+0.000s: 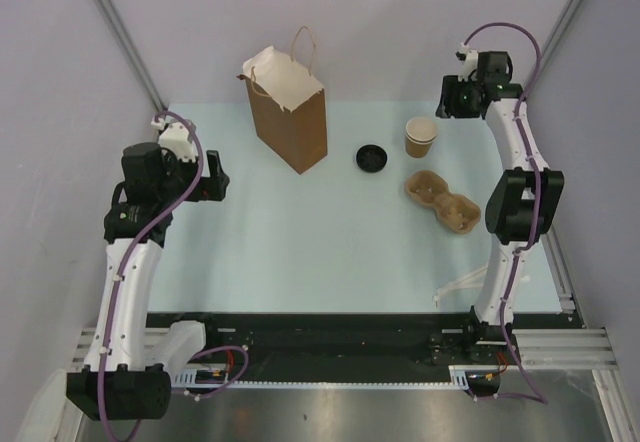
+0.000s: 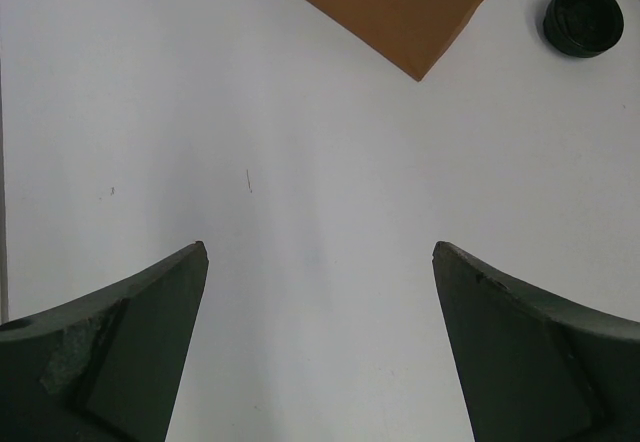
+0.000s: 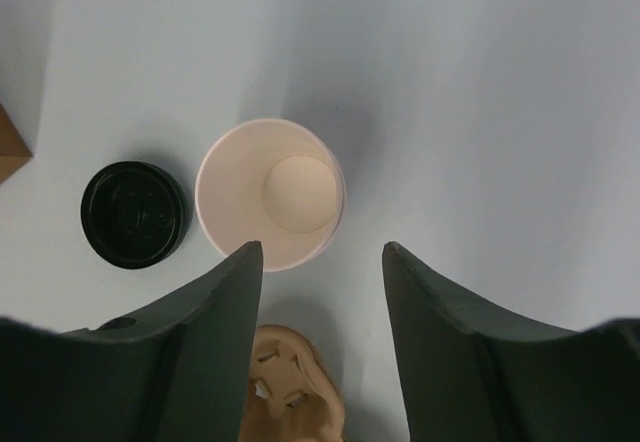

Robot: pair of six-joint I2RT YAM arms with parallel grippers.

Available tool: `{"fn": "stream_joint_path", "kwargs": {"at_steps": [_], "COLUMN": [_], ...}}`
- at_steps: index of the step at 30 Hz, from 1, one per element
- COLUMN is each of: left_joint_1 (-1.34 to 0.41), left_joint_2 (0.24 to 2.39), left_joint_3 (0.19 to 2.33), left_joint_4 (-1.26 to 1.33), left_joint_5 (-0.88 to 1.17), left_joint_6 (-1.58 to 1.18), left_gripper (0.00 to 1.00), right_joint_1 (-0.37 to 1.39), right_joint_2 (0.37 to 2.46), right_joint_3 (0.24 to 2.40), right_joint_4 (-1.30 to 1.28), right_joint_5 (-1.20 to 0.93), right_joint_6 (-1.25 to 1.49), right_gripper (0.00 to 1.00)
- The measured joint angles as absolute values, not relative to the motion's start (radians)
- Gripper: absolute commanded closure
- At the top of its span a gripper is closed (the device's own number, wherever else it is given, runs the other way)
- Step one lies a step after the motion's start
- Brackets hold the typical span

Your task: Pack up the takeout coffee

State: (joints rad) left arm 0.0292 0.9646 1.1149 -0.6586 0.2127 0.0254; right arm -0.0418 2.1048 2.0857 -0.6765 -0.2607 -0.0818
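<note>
The takeout coffee cup [image 1: 421, 137] stands upright and uncovered on the table at the back right, tan outside and cream inside [image 3: 270, 192]. Its round black lid [image 1: 371, 157] lies flat on the table to the cup's left [image 3: 134, 214], apart from it. My right gripper [image 3: 320, 252] hovers above the cup's near side, jaws apart with nothing between them; in the top view it [image 1: 450, 97] is behind and to the right of the cup. My left gripper [image 2: 320, 250] stands wide open over bare table at the left [image 1: 218, 184], holding nothing.
A tall brown paper bag [image 1: 290, 112] with twine handles stands open at the back centre; its lower corner [image 2: 395, 2] shows in the left wrist view. A brown pulp two-cup carrier [image 1: 442, 200] lies just in front of the cup [image 3: 295, 392].
</note>
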Motion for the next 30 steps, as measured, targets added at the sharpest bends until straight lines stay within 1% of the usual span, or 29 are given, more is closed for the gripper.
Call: {"fn": "stream_joint_path", "kwargs": {"at_steps": [7,10,18,22,30], "left_joint_1": [0.029,0.029,0.029,0.029,0.029], "left_joint_2": [0.982,0.991,0.995,0.996,1.003], "left_joint_3": [1.115,1.115,1.114,1.114,1.113], "left_joint_4": [-0.647,-0.640,-0.620,-0.614,-0.613], "left_joint_5": [0.213,0.214,0.215,0.215,0.215], "left_joint_6": [0.025,0.025,0.025,0.025,0.025], "left_gripper": [0.00,0.00,0.01,0.00,0.00], "right_joint_1": [-0.031,-0.030,-0.020,-0.011,-0.006], "right_joint_2": [2.163,2.182,2.222,2.243,2.281], "right_joint_3": [2.092,2.105,2.118,2.127,2.141], "right_joint_4": [-0.675,-0.674,-0.669,-0.667,-0.661], "right_joint_5": [-0.245,-0.240,-0.228,-0.223,-0.211], "right_joint_6": [-0.082,-0.083,-0.087,-0.088,-0.091], "right_gripper": [0.50,0.55,0.56,0.59,0.63]}}
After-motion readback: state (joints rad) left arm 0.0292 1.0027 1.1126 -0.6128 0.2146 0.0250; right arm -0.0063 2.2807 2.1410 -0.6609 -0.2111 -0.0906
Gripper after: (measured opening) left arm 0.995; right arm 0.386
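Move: The paper cup stands about 6 cm to the right hand's left and some 2 cm ahead, its middle roughly 14 cm below the finger pads. The black lid is around 18 cm to that hand's left and about 1 cm back, and the cup carrier's middle some 14 cm back and 1 cm to the right, both about 18 cm down. From the left hand the cup lies roughly 29 cm ahead, 53 cm to the right and 21 cm down. Down, by about 7 cm, with an easy drift of some 2 cm forward and a touch left, the right hand sinks towards the right side of the cup's rim. The fingers tip about 5 degrees further down and narrow from a bit over half open to roughly 40 per cent, the left finger coming over the cup's mouth and the right one staying outside the wall. ##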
